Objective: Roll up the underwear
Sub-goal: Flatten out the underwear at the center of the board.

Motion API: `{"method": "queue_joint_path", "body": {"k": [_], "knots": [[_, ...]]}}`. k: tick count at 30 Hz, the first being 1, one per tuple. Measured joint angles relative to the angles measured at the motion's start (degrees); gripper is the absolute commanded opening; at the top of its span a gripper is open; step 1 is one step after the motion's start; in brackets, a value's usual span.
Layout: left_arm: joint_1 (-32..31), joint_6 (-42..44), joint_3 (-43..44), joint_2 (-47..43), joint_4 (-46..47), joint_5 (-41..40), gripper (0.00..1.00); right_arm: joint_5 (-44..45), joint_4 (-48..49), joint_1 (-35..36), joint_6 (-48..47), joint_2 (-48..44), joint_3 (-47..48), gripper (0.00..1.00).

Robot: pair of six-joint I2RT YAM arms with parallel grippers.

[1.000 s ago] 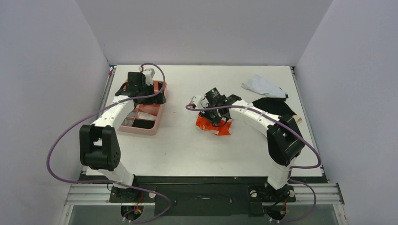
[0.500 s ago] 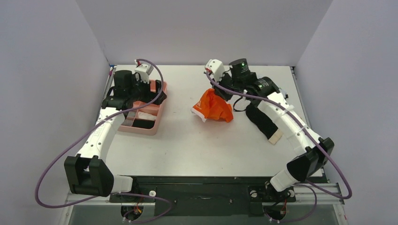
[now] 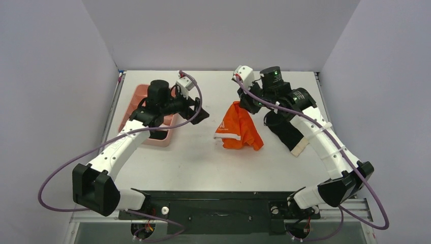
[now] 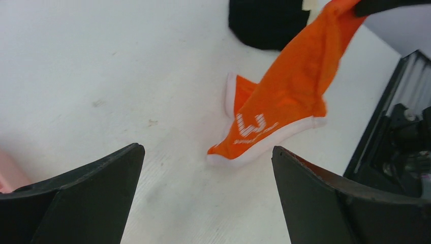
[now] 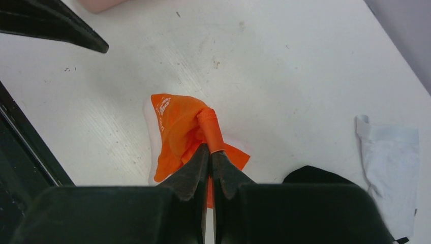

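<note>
The orange underwear (image 3: 239, 129) with white trim hangs from my right gripper (image 3: 249, 104), which is shut on its top edge; its lower part rests on the table. In the right wrist view the shut fingertips (image 5: 209, 151) pinch a bunched fold of the orange underwear (image 5: 178, 132). My left gripper (image 3: 199, 113) stands open to the left of it, high over the table, nothing between its fingers. From the left wrist the orange underwear (image 4: 284, 107) lies ahead of the open gripper (image 4: 208, 152). The black underwear (image 3: 286, 131) with beige waistband lies right of the orange one, partly under my right arm.
A pink compartment tray (image 3: 133, 101) sits at the left, partly under my left arm. A pale blue-white cloth (image 5: 389, 168) lies near the back right. The table's front edge (image 3: 223, 192) runs along the dark rail.
My right gripper closed on the orange underwear and lifted it up and back. My left arm swung from over the pink tray rightward toward the hanging cloth.
</note>
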Motion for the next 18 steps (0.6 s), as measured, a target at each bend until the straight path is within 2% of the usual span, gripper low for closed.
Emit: {"method": "queue_joint_path", "body": {"k": [9,13,18], "knots": [[-6.88,-11.61,0.20,6.10,12.87,4.26,0.97,-3.08,0.70,-3.76,3.87,5.77,-1.57,0.00],[-10.10,-14.12,0.37,8.79,14.60,2.25,0.97,-4.57,1.55,-6.51,6.21,6.71,-1.57,0.00],[-14.93,-12.66,0.28,9.38,14.34,-3.37,0.97,-5.29,3.06,-9.46,9.29,6.88,-1.57,0.00]]}}
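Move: The orange underwear hangs pinched in the right hand, its middle about 12 cm below that hand, 3 cm back and 1 cm left. From the left hand its middle is some 14 cm right, 6 cm back and 8 cm lower. From the right hand, the black cloth lies about 19 cm right and 2 cm ahead, the white cloth 19 cm right and 17 cm ahead, both about 22 cm below. The open left hand sweeps about 11 cm right towards the underwear; the right, still pinching, goes forward and down. ##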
